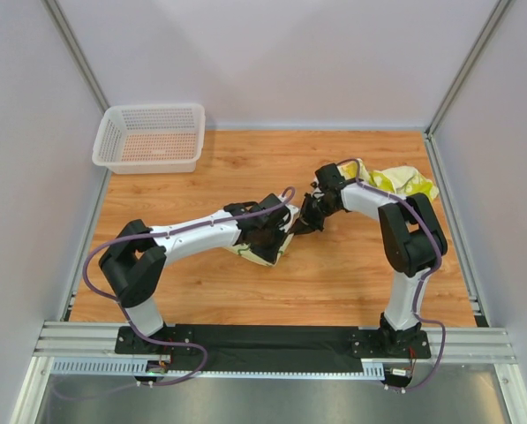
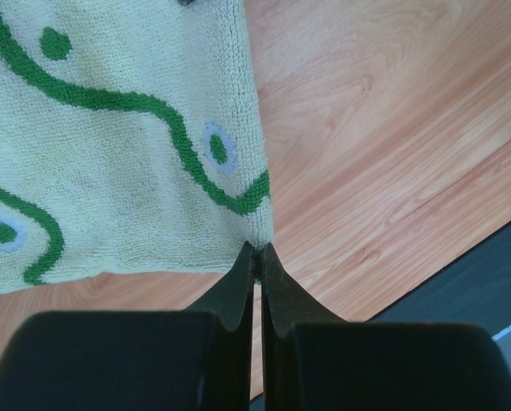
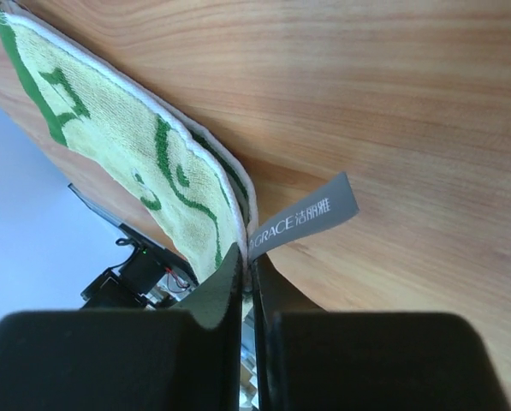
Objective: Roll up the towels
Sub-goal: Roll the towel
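One of the towels, cream-yellow with green squiggles, lies mid-table, mostly hidden under my left arm. My left gripper is shut on it. In the left wrist view the fingertips pinch a corner of the towel, which spreads flat on the wood. My right gripper is beside the left one. In the right wrist view it is shut on the towel's white-edged corner, next to a grey label. More towels lie crumpled at the back right, behind the right arm.
A white mesh basket stands at the back left corner. Pale walls with metal posts enclose the wooden table on three sides. A black strip with the arm bases runs along the near edge.
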`<move>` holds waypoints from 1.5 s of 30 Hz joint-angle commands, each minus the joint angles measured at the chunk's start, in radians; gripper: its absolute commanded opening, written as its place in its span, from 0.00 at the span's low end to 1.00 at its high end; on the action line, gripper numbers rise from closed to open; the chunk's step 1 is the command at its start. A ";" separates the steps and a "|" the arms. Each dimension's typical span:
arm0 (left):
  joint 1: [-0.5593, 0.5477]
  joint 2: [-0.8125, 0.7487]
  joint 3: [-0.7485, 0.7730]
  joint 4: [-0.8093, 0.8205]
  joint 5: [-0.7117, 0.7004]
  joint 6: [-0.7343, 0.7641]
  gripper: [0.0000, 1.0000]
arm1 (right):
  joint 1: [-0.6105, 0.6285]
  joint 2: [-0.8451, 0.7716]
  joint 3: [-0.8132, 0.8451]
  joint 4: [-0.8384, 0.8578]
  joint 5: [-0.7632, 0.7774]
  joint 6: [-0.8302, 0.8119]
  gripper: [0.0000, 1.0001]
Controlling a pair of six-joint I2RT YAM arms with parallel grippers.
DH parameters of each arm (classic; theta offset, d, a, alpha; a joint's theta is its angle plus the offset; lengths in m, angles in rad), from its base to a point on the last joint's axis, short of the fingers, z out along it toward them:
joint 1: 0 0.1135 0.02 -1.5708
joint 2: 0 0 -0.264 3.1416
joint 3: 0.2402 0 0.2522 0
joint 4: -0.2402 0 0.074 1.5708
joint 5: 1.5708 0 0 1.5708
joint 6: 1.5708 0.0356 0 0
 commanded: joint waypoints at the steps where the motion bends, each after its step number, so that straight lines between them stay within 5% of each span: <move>1: 0.006 -0.017 -0.009 0.002 0.076 0.000 0.00 | -0.001 0.003 0.074 -0.077 0.088 -0.048 0.01; 5: 0.017 -0.005 -0.012 0.000 0.122 -0.003 0.00 | -0.004 0.000 0.103 -0.135 0.134 -0.082 0.03; 11: 0.044 0.000 -0.019 0.015 0.199 -0.028 0.00 | -0.002 -0.029 0.175 -0.247 0.263 -0.157 0.38; 27: 0.210 0.007 -0.113 0.107 0.428 -0.181 0.00 | -0.007 -0.179 0.221 -0.321 0.322 -0.214 0.39; 45: 0.359 0.055 -0.268 0.192 0.524 -0.325 0.00 | 0.040 -0.352 -0.030 -0.111 0.147 -0.244 0.44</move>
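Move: Both my hands already hold the towel. Its middle lies about 6 cm ahead of my left hand, 4 cm to its left and 4 cm below. From my right hand, the towel's middle is about 8 cm to the left, roughly level forward and 2 cm down. The grey tag sticks out some 3 cm to the right and 1 cm ahead of my right fingers; the yellow-green towels lie about 21 cm right of that hand and 11 cm farther out. My right fingers open and leave the towel's end by the tag: about 5 cm to the right and a little forward, then up some 6 cm, and finally back over the table. My left hand keeps its pinch on the near corner, first almost staying in place while the wrist twists counter-clockwise, about 40 degrees in all, then carries the corner about 5 cm left and 4 cm down, towards the towel's body. ##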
